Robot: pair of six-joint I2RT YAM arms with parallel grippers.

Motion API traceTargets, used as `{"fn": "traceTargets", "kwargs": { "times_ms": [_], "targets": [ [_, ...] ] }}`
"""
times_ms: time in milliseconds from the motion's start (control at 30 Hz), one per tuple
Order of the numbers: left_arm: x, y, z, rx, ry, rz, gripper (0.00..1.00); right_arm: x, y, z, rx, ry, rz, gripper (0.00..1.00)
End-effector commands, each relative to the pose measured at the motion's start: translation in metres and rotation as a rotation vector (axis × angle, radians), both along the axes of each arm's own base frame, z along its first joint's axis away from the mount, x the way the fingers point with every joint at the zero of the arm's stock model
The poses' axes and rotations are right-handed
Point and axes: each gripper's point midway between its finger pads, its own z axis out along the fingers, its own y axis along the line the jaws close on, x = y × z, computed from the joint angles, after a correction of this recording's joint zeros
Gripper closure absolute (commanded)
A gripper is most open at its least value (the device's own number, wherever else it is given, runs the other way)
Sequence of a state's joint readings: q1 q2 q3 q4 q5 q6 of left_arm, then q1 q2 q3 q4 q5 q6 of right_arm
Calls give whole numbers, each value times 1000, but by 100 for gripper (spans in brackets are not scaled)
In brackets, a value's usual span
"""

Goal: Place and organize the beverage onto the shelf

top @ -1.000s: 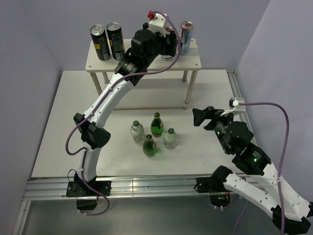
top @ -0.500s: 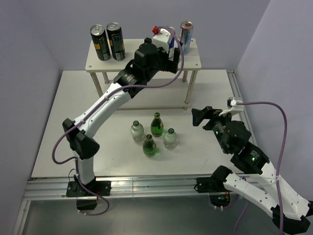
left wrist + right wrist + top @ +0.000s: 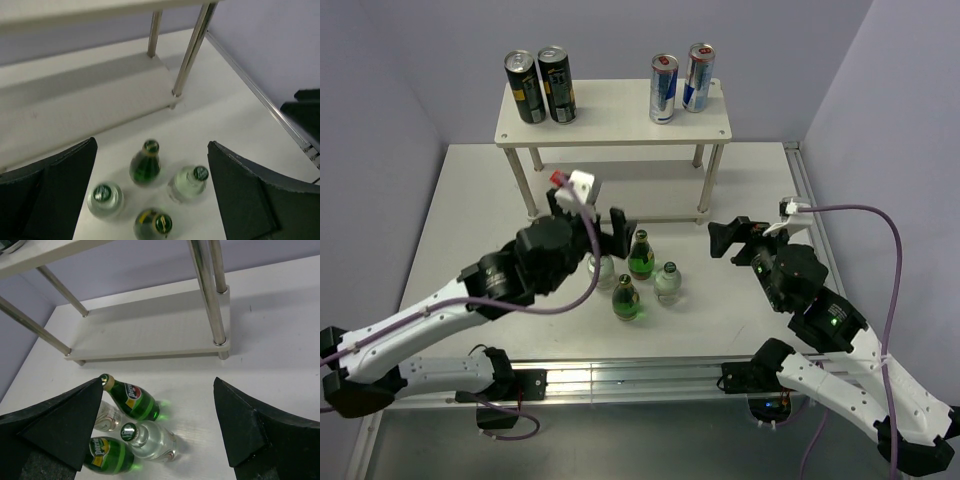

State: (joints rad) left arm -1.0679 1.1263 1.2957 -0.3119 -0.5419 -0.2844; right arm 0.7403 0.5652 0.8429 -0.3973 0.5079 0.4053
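Observation:
The cream-white shelf (image 3: 610,115) stands at the back of the table. Its top board holds two black cans (image 3: 538,88) on the left and two silver-blue cans (image 3: 663,88) on the right. Two green bottles (image 3: 640,256) and two clear bottles (image 3: 667,283) stand clustered on the table. My left gripper (image 3: 588,222) hovers open and empty above the cluster, partly hiding one clear bottle; its wrist view looks down on the caps (image 3: 151,146). My right gripper (image 3: 732,237) is open and empty, to the right of the bottles, facing them (image 3: 132,400).
The shelf's lower board (image 3: 150,335) is bare, with slim metal legs (image 3: 192,47) at its corners. A metal rail (image 3: 810,220) runs along the table's right edge and another along the front (image 3: 620,375). Purple walls close in the back and sides.
My left gripper has let go of a silver-blue can on the shelf's top board and pulled back down to above the bottles. The right arm has barely moved.

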Motion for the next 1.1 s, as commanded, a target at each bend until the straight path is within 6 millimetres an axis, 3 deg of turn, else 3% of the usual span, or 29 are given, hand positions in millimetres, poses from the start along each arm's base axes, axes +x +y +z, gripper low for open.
{"fn": "traceTargets", "kwargs": {
  "times_ms": [0,33,67,100,167,200,467,767,1067],
  "targets": [
    [-20,29,-74,-3,152,133,1,-2,14,-3,18,14,48,2],
    [-27,36,-90,13,182,140,1,-1,16,-8,8,25,51,2],
    [-33,43,-93,-48,206,162,1,-1,18,-9,8,28,51,2],
    [-37,48,-117,-27,235,175,1,-2,20,-11,5,31,50,2],
    [-43,51,-129,-81,272,190,1,0,22,-16,-14,43,48,2],
    [-44,53,-145,-65,287,194,1,0,22,-16,-17,43,43,2],
    [-34,50,-201,25,316,285,1,2,20,-16,-50,51,32,2],
    [-14,38,-237,36,311,341,1,2,26,-22,-60,65,55,2],
    [21,40,-256,39,301,378,1,3,30,-28,-66,75,65,2]
  ]
}}
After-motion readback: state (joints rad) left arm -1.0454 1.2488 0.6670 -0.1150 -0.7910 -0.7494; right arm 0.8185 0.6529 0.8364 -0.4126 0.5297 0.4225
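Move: The nearest clear bottle with a green cap stands roughly 4 cm ahead of the left hand and 5 cm to its left, its middle about 28 cm below. The other bottles stand at similar height: the back green one some 8 cm to its right and 3 cm farther out, the front green one 6 cm right and 8 cm nearer, the second clear one 15 cm right and 4 cm nearer. From the right hand, the first clear bottle lies about 28 cm left, 5 cm ahead, 21 cm below. Down towards the left-hand clear bottle drops the empty left hand, about 26 cm, fast at first and then slowing; it swings back and left some 5 cm each, then eases forward again with fingers wide open, turning counter-clockwise and tipping nose-down some 20 degrees. The empty right hand shifts slightly left and down. ##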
